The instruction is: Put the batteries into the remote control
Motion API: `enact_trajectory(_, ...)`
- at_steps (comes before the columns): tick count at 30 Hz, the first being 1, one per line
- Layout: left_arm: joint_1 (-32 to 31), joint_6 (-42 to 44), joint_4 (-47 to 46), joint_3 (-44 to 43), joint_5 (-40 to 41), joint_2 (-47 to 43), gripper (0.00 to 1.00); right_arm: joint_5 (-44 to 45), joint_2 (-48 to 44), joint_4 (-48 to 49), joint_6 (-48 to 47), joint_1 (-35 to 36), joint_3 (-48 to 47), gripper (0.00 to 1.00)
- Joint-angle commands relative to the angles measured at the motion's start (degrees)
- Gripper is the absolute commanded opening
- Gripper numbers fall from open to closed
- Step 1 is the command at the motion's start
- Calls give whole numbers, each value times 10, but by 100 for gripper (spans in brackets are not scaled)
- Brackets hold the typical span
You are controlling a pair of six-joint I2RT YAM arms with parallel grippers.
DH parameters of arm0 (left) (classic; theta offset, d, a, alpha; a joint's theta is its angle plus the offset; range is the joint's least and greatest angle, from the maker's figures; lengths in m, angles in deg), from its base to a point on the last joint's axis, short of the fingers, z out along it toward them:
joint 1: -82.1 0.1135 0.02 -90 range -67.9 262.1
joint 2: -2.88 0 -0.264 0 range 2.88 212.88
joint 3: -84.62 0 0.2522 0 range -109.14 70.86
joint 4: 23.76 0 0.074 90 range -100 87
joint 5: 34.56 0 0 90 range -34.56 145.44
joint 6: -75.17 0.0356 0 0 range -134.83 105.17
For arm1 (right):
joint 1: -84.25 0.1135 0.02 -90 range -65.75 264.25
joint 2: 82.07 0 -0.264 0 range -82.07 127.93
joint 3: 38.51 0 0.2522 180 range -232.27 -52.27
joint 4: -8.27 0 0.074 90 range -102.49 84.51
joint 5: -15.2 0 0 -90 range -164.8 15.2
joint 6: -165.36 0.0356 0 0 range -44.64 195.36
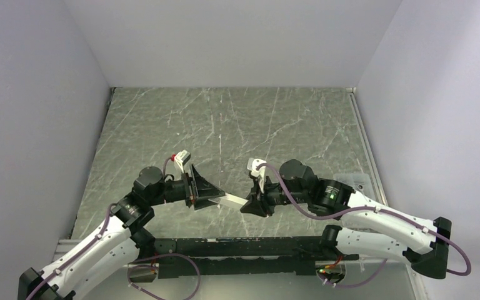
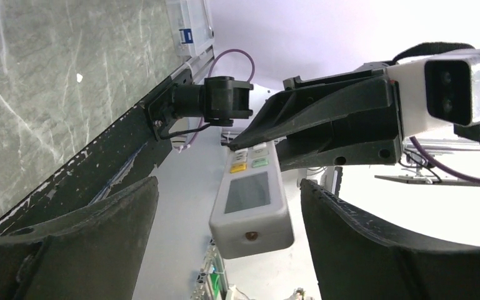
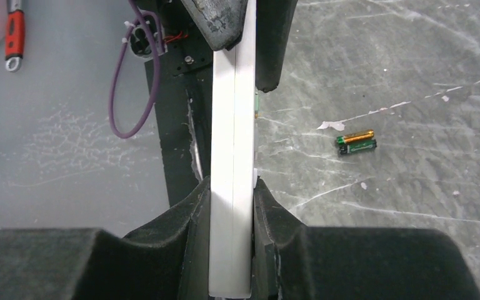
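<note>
The white remote control (image 1: pixel 232 200) hangs in the air between both grippers, above the near edge of the table. My right gripper (image 3: pixel 232 184) is shut on one end of it, fingers pressed to both long faces. The other end, with the screen and coloured buttons (image 2: pixel 253 206), sits between the fingers of my left gripper (image 2: pixel 228 184), which stands open with a gap on each side. Two batteries (image 3: pixel 356 142), one gold-green and one dark, lie side by side on the marbled table right of the remote. They are hidden in the top view.
A black rail (image 1: pixel 244 247) runs along the table's near edge below the grippers. A red-handled tool (image 3: pixel 14 34) lies on the grey surface beyond that edge. A clear plastic box (image 2: pixel 190 25) stands at the table's right side.
</note>
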Motion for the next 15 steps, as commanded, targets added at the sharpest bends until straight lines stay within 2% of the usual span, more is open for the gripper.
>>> enact_trajectory(1, 3, 78, -7, -53, -38, 1, 90, -29, 0, -7, 41, 0, -40, 0)
enact_trajectory(5, 3, 124, 2, -80, -76, 3, 90, -64, 8, -11, 63, -3, -51, 0)
enact_trajectory(9, 3, 184, 74, -117, -86, 2, 92, -103, 15, -10, 84, -8, -61, 0)
enact_trajectory(15, 2, 235, 105, -138, -132, 9, 89, -178, 35, 9, 137, -33, -64, 0)
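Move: Already in the right hand's grip, the remote control reaches across towards the left hand; its middle lies about 5 cm to the left of the right hand, 1 cm ahead and 2 cm lower. From the open left hand that middle is some 6 cm to the right, 1 cm back and 2 cm lower. The two batteries lie on the table about 10 cm ahead of the right hand, 8 cm to its left and 20 cm below. Rising about 5 cm and drawing back some 2.5 cm, the left hand, still wide open and empty, lifts up from around the remote's screen end, rolling roughly 20 degrees and swinging its tips towards the base. The right hand keeps its pinch, carries the remote back about 2.5 cm and up 2 cm, and rolls it so the keypad side turns down. ##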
